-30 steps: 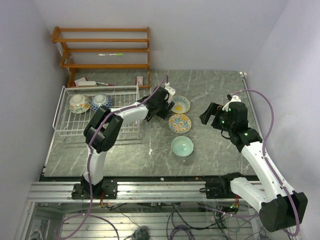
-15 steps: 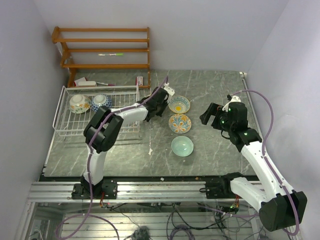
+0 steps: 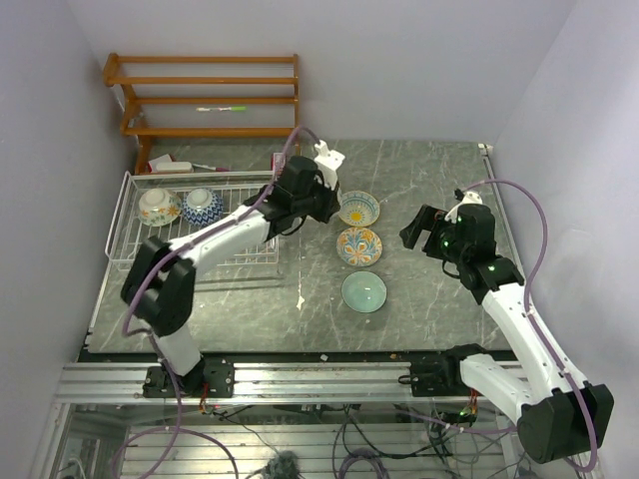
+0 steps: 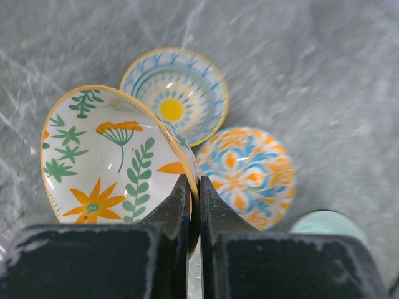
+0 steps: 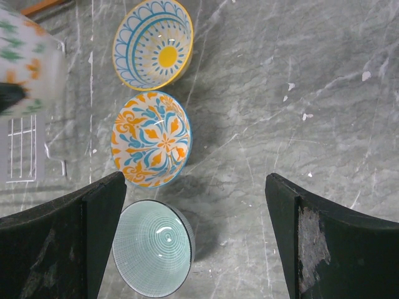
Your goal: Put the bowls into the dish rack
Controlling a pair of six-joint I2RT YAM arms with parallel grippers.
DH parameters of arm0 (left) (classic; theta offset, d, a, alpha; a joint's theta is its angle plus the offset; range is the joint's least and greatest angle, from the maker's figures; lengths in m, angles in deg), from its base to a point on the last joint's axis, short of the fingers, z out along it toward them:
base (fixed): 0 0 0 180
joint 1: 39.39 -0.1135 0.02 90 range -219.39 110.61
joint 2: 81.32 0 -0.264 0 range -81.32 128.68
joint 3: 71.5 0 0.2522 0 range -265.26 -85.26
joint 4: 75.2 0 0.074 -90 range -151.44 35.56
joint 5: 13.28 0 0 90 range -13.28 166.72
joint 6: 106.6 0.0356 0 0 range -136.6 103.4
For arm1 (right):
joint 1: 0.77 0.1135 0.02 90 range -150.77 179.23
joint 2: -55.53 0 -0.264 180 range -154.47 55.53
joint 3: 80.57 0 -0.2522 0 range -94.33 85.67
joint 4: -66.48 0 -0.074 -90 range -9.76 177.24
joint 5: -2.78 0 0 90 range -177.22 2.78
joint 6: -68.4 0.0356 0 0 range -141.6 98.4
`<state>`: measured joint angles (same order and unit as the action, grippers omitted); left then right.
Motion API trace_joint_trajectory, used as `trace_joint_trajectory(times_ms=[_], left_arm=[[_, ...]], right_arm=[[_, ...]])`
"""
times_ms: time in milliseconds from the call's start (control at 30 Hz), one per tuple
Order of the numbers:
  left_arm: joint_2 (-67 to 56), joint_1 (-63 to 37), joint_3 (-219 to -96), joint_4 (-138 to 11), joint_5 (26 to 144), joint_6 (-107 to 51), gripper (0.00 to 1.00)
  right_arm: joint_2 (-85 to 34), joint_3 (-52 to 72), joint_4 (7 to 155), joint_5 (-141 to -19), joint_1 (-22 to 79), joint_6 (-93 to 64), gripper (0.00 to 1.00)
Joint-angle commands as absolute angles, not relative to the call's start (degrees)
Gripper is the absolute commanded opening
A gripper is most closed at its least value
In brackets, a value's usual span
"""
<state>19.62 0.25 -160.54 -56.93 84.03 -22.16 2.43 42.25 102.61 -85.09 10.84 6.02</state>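
Observation:
My left gripper (image 4: 194, 182) is shut on the rim of a white bowl (image 4: 106, 156) painted with green leaves and orange flowers, held above the table. From above, that gripper (image 3: 300, 197) hangs near the right end of the white wire dish rack (image 3: 150, 249). Two bowls (image 3: 159, 207) (image 3: 202, 205) sit in the rack's far left corner. Three bowls stand in a column on the table: a blue-and-yellow one (image 3: 358, 208), an orange-and-blue one (image 3: 358, 245) and a plain teal one (image 3: 363, 291). My right gripper (image 3: 424, 228) is open and empty to their right, with the teal bowl (image 5: 153, 249) below it.
A brown wooden shelf (image 3: 205, 100) stands against the back wall behind the rack. Small items (image 3: 170, 166) (image 3: 281, 161) lie at its foot. A scrap of white (image 3: 301, 299) lies on the marble table (image 3: 429, 180) in front of the rack.
My left gripper has shut on the leafy bowl's rim and lifted it off the table. The right arm has stayed still.

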Motion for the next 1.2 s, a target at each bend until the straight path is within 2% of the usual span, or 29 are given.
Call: trace_joint_trajectory(times_ms=[0, 233, 533, 800, 1167], left_arm=[[10.31, -0.93, -158.88, -63.21, 92.53, -29.43, 0.07], [-2.98, -15.30, -145.36, -78.54, 103.49, -49.49, 0.07], [-15.41, -29.73, -131.59, -88.25, 102.51, -61.86, 0.07], [-15.73, -35.70, -122.98, -98.41, 99.72, -72.53, 0.07], [-5.26, -36.91, -121.14, -110.20, 101.55, -79.94, 0.07]], right_arm=[[4.04, 42.56, 102.64, -85.39, 10.35, 5.66, 0.94], [4.70, 43.18, 102.36, -83.78, 10.26, 5.90, 0.93], [5.02, 44.77, 101.66, -82.33, 10.08, 6.55, 0.93], [5.00, 44.97, 101.77, -82.21, 10.12, 6.45, 0.92], [4.14, 45.46, 101.20, -82.31, 10.04, 6.62, 0.92]])
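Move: My left hand already has the green-leaf bowl by its rim, clear of the table. The free right end of the dish rack, where it is headed, lies about 21 cm to the left, 8 cm ahead and 11 cm below; the blue bowl in the rack is some 9 cm farther left. The sun bowl is 8 cm ahead and 5 cm right, 13 cm down. From my right hand, that rack spot is roughly 38 cm left, 13 cm ahead and 13 cm down. I lift the pinched bowl steeply about 11 cm with my left hand, easing slightly back, then sweep it some 22 cm left over the right part of the rack and start to sink a little. All the way I roll the hand left side down, nearly 60 degrees, and swing it counter-clockwise until the fingers point level, forward and a bit right, never loosening my grip. ##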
